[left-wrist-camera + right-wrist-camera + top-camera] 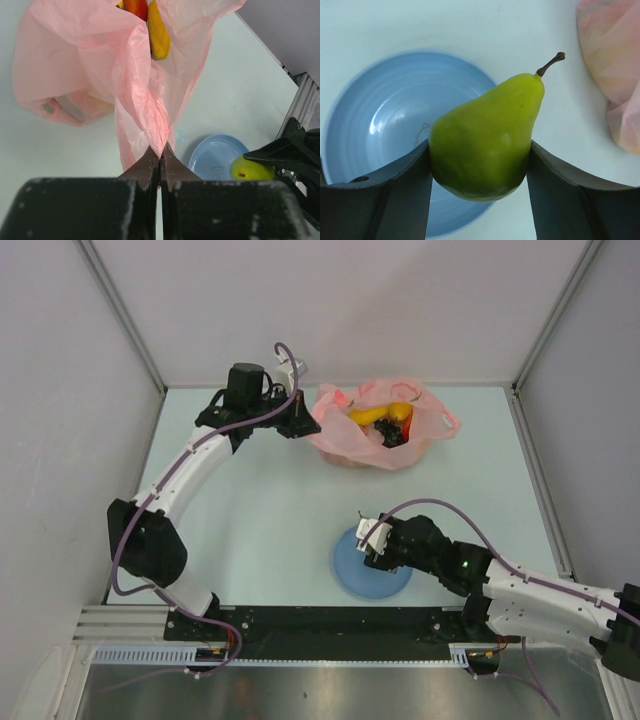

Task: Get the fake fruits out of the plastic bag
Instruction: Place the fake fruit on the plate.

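The pink plastic bag (375,430) lies at the back of the table, its mouth spread, with yellow, orange and dark fake fruits (388,422) showing inside. My left gripper (161,150) is shut on a pinched fold of the bag's (135,75) edge; a yellow fruit (158,35) shows through the opening. My right gripper (479,150) is shut on a green pear (490,132), held by its wide end with the stem pointing away, over the blue plate (385,115). From above, that gripper (375,545) hangs over the plate's (350,575) far edge.
White walls enclose the table on three sides. A metal rail runs along the near edge by the arm bases. Part of the bag (615,65) shows at the right of the right wrist view.
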{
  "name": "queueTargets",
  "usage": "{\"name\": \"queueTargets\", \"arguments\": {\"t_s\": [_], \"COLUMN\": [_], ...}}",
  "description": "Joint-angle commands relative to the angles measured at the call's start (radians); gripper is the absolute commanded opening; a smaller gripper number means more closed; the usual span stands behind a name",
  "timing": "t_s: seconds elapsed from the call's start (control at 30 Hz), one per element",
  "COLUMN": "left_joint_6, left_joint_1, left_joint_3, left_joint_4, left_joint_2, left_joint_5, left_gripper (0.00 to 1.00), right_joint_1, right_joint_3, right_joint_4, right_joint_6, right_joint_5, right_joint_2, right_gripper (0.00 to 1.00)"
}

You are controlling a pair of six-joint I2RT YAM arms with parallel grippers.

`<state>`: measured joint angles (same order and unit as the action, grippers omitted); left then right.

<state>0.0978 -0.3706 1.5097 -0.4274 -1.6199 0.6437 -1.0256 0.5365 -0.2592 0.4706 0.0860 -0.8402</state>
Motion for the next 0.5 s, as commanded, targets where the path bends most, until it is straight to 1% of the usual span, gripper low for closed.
{"name": "queueTargets", "arguments": {"t_s": [0.0, 0.07, 0.2, 0.27, 0.37, 0.47], "left_joint_6": [0.006, -0.004, -0.029, -0.047, -0.061, -0.066], "left_joint_1": [0.001, 0.001, 0.001, -0.001, 0.001, 0.001], "left_joint_3": [-0.032, -0.048, -0.077, -0.103, -0.137, -0.151], "left_joint_4": [0.033, 0.026, 0.004, -0.007, -0.01, -0.01], "left_joint_2": [0.063, 0.074, 0.104, 0.124, 0.146, 0.158], "left_joint_5": [0.017, 0.008, -0.018, -0.027, -0.044, -0.047], "left_gripper": [0.01, 0.01, 0.01, 0.01, 0.01, 0.01], "right_joint_1": [-0.036, -0.067, -0.076, -0.077, -0.083, -0.085], "right_joint_3": [-0.11, -0.133, -0.135, -0.135, -0.136, -0.147], "right_joint_4": [0.313, 0.38, 0.506, 0.57, 0.612, 0.6], "right_joint_6": [0.034, 0.03, -0.032, -0.053, -0.078, -0.098], "right_joint_5": [0.095, 0.092, 0.098, 0.074, 0.061, 0.038], "right_joint_2": [-0.013, -0.04, -0.163, -0.223, -0.287, -0.296], "right_gripper": [0.15, 0.16, 0.16, 0.16, 0.16, 0.17]}}
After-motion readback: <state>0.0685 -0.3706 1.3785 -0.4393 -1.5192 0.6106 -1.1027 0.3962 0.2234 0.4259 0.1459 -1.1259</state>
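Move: From the right gripper, which already holds the pear, the plate's middle is about 11 cm below, some 4 cm back and 1 cm left. The plastic bag stands about 31 cm ahead and 4 cm right, with the black grapes inside at 30 cm ahead, 6 cm right; both are some 7 cm lower than the gripper. From the left gripper, pinching the bag's rim, the plate is roughly 22 cm back, 15 cm right and 24 cm down. Lower the right gripper about 5 cm towards the plate with the pear still pinched, sinking straight down at first, then sliding some 4 cm left as the descent slows; keep the wrist nearly level and the fingers closed on the pear. Meanwhile ease the left gripper a little back, down and left, keeping its pinch on the bag rim. ##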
